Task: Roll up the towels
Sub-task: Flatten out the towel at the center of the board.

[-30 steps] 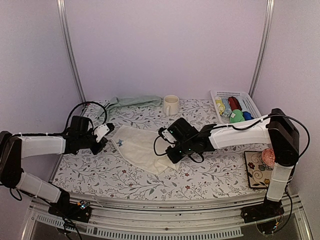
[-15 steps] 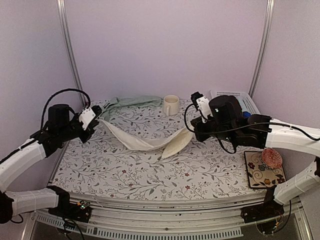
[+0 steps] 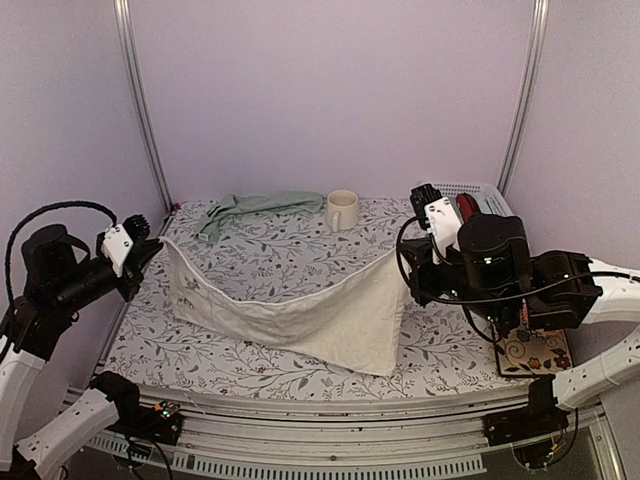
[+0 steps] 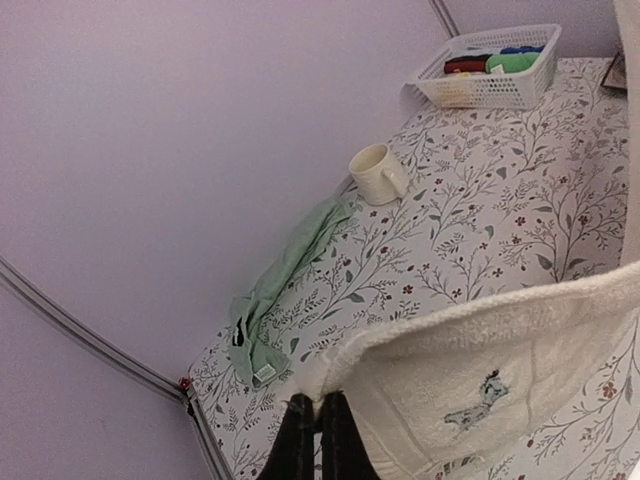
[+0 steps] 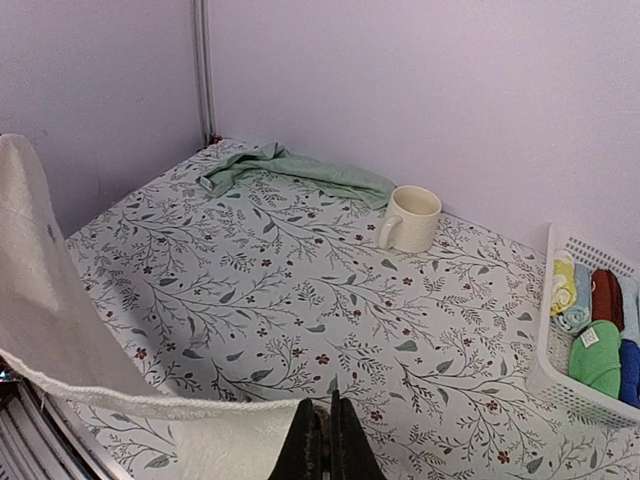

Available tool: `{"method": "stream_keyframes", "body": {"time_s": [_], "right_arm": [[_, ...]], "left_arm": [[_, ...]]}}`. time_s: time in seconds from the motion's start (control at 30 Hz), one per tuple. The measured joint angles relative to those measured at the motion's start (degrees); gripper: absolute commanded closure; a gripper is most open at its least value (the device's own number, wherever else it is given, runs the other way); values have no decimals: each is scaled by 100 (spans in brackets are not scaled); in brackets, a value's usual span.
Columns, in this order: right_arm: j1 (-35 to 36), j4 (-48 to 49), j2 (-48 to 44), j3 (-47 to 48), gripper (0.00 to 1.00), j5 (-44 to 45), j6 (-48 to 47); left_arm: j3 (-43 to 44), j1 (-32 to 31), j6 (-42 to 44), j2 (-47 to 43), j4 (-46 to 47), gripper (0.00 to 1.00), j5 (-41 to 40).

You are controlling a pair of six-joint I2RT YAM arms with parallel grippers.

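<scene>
The cream towel [image 3: 300, 315] hangs spread in the air between both arms, its lower edge near the table. My left gripper [image 3: 155, 247] is shut on its left top corner, seen pinched at the fingertips [image 4: 318, 402], with the small blue mark [image 4: 478, 400] facing that camera. My right gripper [image 3: 402, 258] is shut on the cream towel's [image 5: 130, 410] right top corner [image 5: 322, 408]. The sage green towel [image 3: 255, 206] lies crumpled at the back left of the table, also in the left wrist view [image 4: 290, 262] and the right wrist view [image 5: 300, 170].
A cream mug [image 3: 342, 210] stands at the back centre. A white basket [image 3: 455, 190] with coloured rolls sits at the back right. A patterned tile [image 3: 527, 350] lies on the right near edge. Metal frame posts [image 3: 140, 100] flank the floral tablecloth [image 3: 270, 250].
Both arms have lifted and pulled apart, raising the cream towel off the table; it went from lying flat, to sagging, to hanging spread out.
</scene>
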Motion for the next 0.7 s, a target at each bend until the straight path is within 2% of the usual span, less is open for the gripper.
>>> {"method": "stream_keyframes", "body": {"time_s": [0.17, 0.4, 0.7], "right_arm": [[-306, -468, 752, 286, 98, 568, 409], [-1965, -662, 2260, 675, 98, 236, 634], [-2905, -387, 3971, 1652, 98, 85, 289]], "left_arm": [[-144, 0, -114, 671, -131, 100, -39], [-557, 9, -205, 2262, 297, 100, -404], [101, 87, -223, 5663, 1633, 100, -876]]}}
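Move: Each hand already holds a far corner of the cream towel aloft. The board centre lies about 8 cm ahead of the left hand and 29 to its right, about 10 ahead of the right hand and 16 to its left, nearly 30 below both. The mug stands some 38 cm ahead of the right hand, 10 left; the basket 36 ahead, 30 right. The green towel is about 40 ahead of the left hand and 10 right. Both shut grippers keep their pinch on the cream towel's corners and swing it out and down over the board. The left sinks about 23 cm while going 14 forward, its fingers tipping some 35 degrees further down; the right reaches about 20 cm forward and 16 down, drifting slightly right and turning roughly 30 degrees clockwise. ##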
